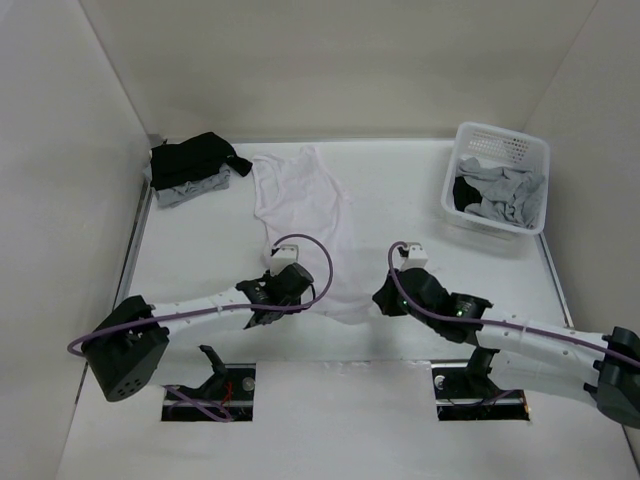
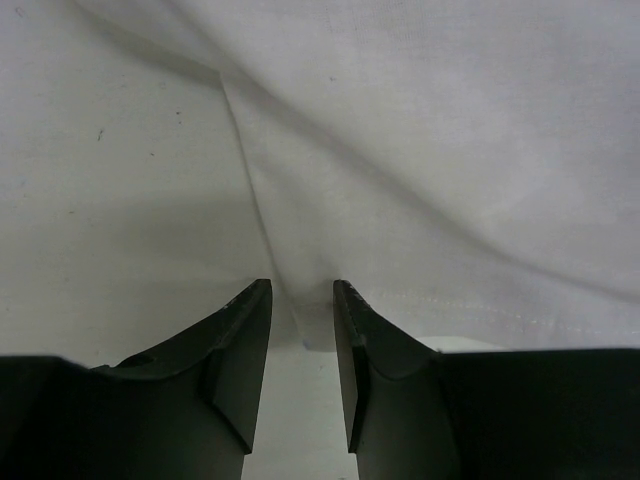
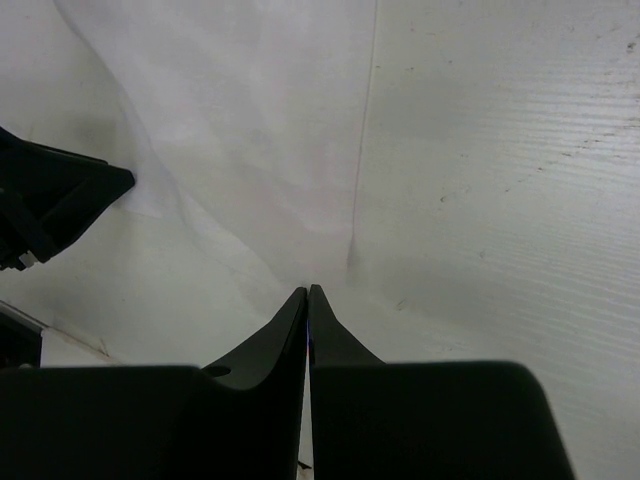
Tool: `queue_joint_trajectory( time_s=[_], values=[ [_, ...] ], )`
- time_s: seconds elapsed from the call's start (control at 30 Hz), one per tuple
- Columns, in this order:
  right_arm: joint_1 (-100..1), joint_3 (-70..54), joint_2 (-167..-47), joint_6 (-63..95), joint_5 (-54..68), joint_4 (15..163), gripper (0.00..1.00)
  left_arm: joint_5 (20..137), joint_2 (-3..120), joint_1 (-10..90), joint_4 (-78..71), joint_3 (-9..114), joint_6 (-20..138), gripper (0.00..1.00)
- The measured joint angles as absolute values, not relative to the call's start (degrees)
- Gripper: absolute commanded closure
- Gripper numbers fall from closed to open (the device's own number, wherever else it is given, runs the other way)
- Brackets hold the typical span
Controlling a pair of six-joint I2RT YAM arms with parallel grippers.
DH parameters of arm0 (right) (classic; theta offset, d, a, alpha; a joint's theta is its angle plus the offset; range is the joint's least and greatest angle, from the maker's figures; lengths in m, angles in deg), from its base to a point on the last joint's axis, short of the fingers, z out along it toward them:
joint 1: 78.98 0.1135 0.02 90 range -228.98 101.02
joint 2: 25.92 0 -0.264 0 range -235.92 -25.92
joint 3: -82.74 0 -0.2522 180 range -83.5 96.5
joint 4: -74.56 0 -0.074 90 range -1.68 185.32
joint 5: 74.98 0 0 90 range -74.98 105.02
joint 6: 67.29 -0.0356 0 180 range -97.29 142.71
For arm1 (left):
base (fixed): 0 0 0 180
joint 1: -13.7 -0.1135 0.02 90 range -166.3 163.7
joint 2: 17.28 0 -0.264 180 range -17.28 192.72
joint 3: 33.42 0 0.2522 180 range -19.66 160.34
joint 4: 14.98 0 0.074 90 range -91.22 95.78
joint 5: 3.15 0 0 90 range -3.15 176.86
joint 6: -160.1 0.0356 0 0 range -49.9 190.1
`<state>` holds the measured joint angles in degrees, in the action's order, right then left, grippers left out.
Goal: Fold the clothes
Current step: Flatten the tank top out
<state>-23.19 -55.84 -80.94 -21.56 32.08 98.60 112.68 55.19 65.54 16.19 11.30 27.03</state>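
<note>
A thin white tank top (image 1: 300, 205) lies spread flat mid-table, neck end far, hem near. My left gripper (image 1: 283, 305) sits at the hem's left corner. In the left wrist view its jaws (image 2: 302, 290) stand apart, with the corner of the hem (image 2: 312, 318) lying in the gap between the tips. My right gripper (image 1: 380, 300) is at the hem's right corner. Its jaws (image 3: 308, 290) are pressed together, with the tank top (image 3: 240, 150) drawn in to the tips and a thin lilac line between them.
A folded stack of black and grey clothes (image 1: 192, 165) lies at the far left corner. A white lattice basket (image 1: 497, 178) with grey and black garments stands at the far right. White walls enclose the table (image 1: 200, 260). The left gripper's body (image 3: 50, 200) shows in the right wrist view.
</note>
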Motion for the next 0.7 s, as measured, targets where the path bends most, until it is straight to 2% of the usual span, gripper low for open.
queue_joint_trajectory(
  time_s=[0.3, 0.53, 0.7],
  values=[
    [-23.19, -56.28, -82.54, -20.97, 31.27, 96.76, 0.94, 110.69, 53.92, 65.87, 16.01, 11.3, 25.55, 0.79],
    [-23.19, -56.3, -82.26, -20.82, 31.07, 96.76, 0.94, 110.62, 54.73, 65.84, 15.75, 11.3, 25.06, 0.93],
    [-23.11, -56.21, -82.19, -20.49, 30.94, 96.9, 0.91, 110.58, 51.06, 65.43, 17.06, 11.3, 24.17, 0.96]
  ],
)
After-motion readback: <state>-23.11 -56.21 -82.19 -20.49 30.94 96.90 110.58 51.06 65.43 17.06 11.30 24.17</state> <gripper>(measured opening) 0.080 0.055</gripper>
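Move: The tank top's lower left corner lies almost between the left hand's open fingertips, about 1 cm back and 1 cm below them. The tank top's middle is some 16 cm ahead of that hand, straight on and 1 cm lower. The lower right corner, at the right fingertips, is roughly 16 cm to the left hand's right, 2 cm back and 7 cm higher. From the right hand, the left corner lies about 16 cm left, 2 cm ahead and 8 cm lower. Edging about 1 cm to the right along the hem, the left hand stops at the tank top's lower left corner and closes its part-open fingers, pinching the cloth there, then starts upward by roughly 1.5 cm. The right hand stays almost in place, its shut fingers keeping hold of the lower right corner. ##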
